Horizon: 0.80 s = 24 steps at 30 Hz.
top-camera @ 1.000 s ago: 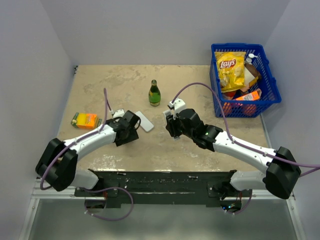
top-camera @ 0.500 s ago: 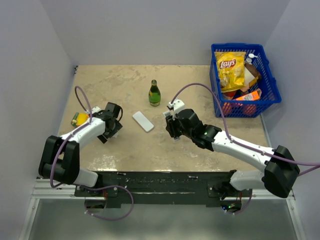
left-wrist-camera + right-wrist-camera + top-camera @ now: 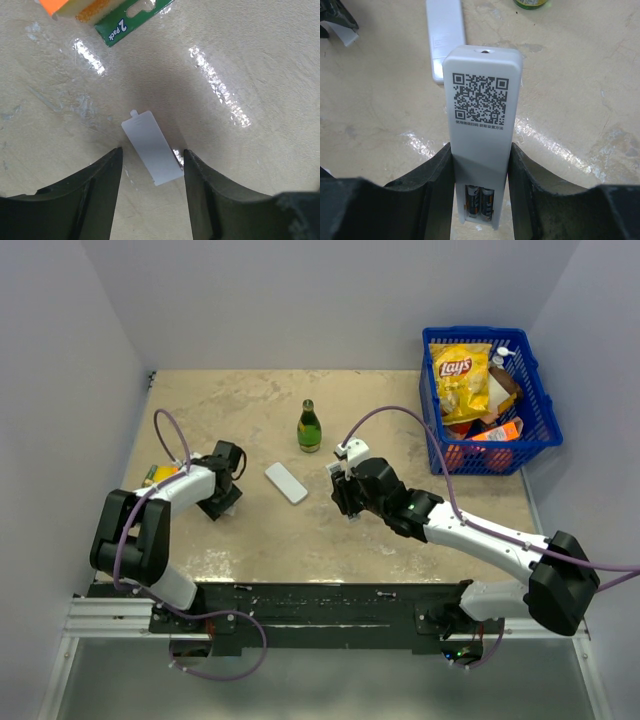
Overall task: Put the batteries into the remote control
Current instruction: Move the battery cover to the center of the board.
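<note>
My right gripper (image 3: 481,147) (image 3: 346,498) is shut on the white remote control (image 3: 482,100), which it holds off the table with the QR-code back facing up. Its open compartment shows the batteries (image 3: 480,202), two small dark cells lying side by side. Over at the table's left, my left gripper (image 3: 152,152) (image 3: 224,502) is open and low over the surface. A thin white battery cover (image 3: 151,146) lies flat between its fingers, apart from both. A white bar (image 3: 287,482) (image 3: 445,37) lies on the table between the arms.
A green bottle (image 3: 310,427) stands behind the white bar. An orange and yellow sponge pack (image 3: 160,476) (image 3: 65,7) lies just left of my left gripper. A blue basket (image 3: 541,445) with a chips bag (image 3: 462,376) and other items sits at the far right.
My left arm has swung left, away from the white bar towards the sponge pack, and its jaws widened, then narrowed. The right arm and the remote control have stayed still.
</note>
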Motion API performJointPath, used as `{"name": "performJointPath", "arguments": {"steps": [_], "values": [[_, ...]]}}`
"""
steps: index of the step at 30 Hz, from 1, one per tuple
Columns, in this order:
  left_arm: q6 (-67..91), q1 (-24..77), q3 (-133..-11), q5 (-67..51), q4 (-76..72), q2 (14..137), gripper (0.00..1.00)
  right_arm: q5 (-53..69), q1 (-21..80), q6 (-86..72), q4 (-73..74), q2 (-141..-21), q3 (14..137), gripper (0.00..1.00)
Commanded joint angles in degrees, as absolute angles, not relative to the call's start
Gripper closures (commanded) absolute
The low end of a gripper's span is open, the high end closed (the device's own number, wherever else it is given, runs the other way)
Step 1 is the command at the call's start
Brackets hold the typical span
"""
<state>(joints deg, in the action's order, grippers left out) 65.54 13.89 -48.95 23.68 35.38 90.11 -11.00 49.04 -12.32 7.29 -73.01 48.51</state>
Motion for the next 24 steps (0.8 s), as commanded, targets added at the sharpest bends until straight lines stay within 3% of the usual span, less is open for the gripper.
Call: {"name": "performJointPath", "arguments": {"steps": [1,4,12,24], "values": [[67.15,13.62,-48.25,20.31,34.54,91.14,0.47,-11.16,48.69,-11.78,4.75,-71.37,48.60,1.00],[66.27,13.62,-47.64,19.26,34.10,90.88,0.55,-11.25,48.69,-11.69,4.66,-71.28,48.60,1.00],[60.56,19.50,-47.63,15.74,32.96,90.35,0.63,-11.95,48.60,-11.69,4.57,-70.75,48.43,1.00],[49.05,42.08,-55.10,13.36,37.00,93.42,0.62,-14.85,47.29,-13.18,8.26,-72.68,49.83,1.00]]}}
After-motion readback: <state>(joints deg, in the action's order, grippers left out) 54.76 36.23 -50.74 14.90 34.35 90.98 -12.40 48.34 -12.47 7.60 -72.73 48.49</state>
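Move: The battery cover lies flat on the table right under my left hand, about 1 cm below and between my open fingers. From that hand, the white box sits some 15 cm to the right and 7 cm ahead; the orange battery pack is roughly 14 cm to the left and 8 cm ahead. From my right hand, still holding the remote, the cover is about 30 cm to the left, 2 cm ahead and 15 cm below. I close my left fingers on the battery cover's long sides without leaving the spot, then sweep the pinched cover to the right about 13 cm, speeding up and curving back some 4 cm. I keep it low along the table, pass on the near side of the white box, and turn the hand about 35 degrees clockwise. ##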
